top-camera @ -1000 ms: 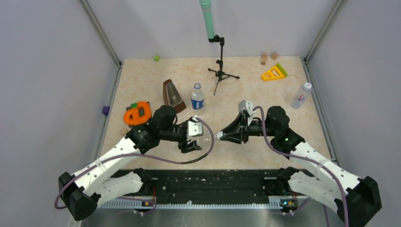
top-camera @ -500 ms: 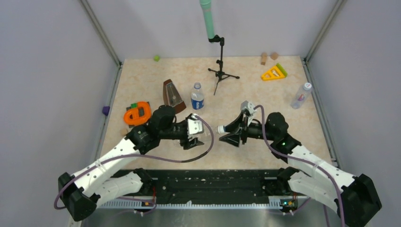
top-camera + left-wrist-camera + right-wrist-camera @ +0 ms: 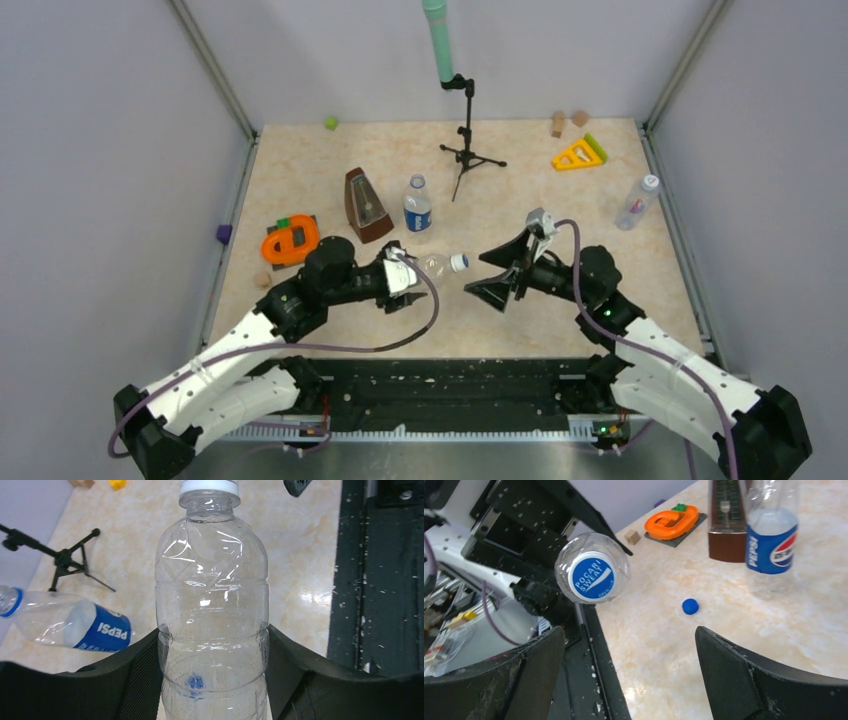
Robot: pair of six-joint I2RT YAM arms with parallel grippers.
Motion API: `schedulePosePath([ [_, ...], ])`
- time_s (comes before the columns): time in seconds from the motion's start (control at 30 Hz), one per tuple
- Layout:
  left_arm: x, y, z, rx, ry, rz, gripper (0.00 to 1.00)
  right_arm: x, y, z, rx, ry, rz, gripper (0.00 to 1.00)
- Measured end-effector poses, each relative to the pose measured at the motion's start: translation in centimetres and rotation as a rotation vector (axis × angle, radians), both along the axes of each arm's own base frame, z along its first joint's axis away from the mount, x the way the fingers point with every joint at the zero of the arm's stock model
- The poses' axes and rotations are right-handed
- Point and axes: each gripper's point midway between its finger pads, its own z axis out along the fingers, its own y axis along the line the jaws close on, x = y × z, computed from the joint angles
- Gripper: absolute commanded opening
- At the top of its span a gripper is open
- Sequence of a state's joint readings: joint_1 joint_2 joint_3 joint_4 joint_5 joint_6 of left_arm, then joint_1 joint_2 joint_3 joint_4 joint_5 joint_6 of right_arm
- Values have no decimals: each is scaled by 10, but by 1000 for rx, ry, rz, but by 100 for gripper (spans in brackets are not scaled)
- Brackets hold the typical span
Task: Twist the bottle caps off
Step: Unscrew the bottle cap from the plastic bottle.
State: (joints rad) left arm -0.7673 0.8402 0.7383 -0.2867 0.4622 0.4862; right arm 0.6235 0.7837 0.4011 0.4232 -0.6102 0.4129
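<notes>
My left gripper (image 3: pixel 212 647) is shut on the lower body of a plain clear bottle (image 3: pixel 212 595), held level above the table with its neck pointing right (image 3: pixel 432 265). Its white cap (image 3: pixel 458 262) is on the neck and faces the right wrist camera with a blue printed top (image 3: pixel 592 577). My right gripper (image 3: pixel 495 273) stands wide open just right of that cap, apart from it and empty (image 3: pixel 629 635). A dark blue cap (image 3: pixel 690 606) lies loose on the table. The blue-labelled bottle (image 3: pixel 417 208) stands upright behind. A third bottle (image 3: pixel 637 203) with a white cap (image 3: pixel 650 183) is at the right edge.
A brown metronome (image 3: pixel 365 205) stands left of the labelled bottle, and an orange toy (image 3: pixel 290 242) lies further left. A microphone stand (image 3: pixel 465 150) is at the back centre. A yellow wedge (image 3: pixel 578 153) and wooden blocks (image 3: pixel 558 123) sit at the back right.
My right gripper has opened and let go of the white cap. The left arm has carried the clear bottle slightly toward the back.
</notes>
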Motion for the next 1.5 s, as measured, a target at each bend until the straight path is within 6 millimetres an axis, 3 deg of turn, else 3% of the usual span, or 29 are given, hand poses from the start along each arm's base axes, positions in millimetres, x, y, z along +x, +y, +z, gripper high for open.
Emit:
schedulePosePath([
  [0.33,20,14,7,-68,-126,138,0,40,-21,20,130,174,-306,99],
  [0.47,24,15,10,-75,-135,164,0,60,-21,12,64,314,-405,99],
  [0.63,30,18,13,-77,-150,196,0,84,-28,16,3,451,-554,99],
  [0.97,40,26,10,-65,-187,261,0,72,-36,-12,58,593,-590,99],
  [1.2,45,28,11,-68,-212,280,0,81,-28,-43,-126,723,-624,99],
  [1.4,47,31,11,-71,-224,302,0,89,-38,-45,-196,765,-712,98],
  [1.5,48,33,13,-80,-243,315,0,86,-34,-42,-165,769,-682,92],
])
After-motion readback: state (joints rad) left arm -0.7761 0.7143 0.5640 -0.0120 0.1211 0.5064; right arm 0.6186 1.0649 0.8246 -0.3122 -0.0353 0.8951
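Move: The white cap on the Pocari bottle held in the left fingers sits about 5 cm left of the right hand, 1 cm ahead and roughly level; from the left hand it is some 9 cm right and 2 cm ahead. From the right hand, the open Pepsi bottle stands about 20 cm ahead, 14 cm left and 9 cm lower, and the loose blue cap lies about 6 cm ahead, 16 cm left, 20 cm below. Forward about 8 cm and slightly right, then down some 5 cm, the empty right hand swings clear of the white cap with fingers staying wide, turning about 40 degrees clockwise and rolling its top side forward. The left hand, still gripping the bottle, carries it about 5 cm forward and 3 cm left, turning it nearly 20 degrees counter-clockwise. ##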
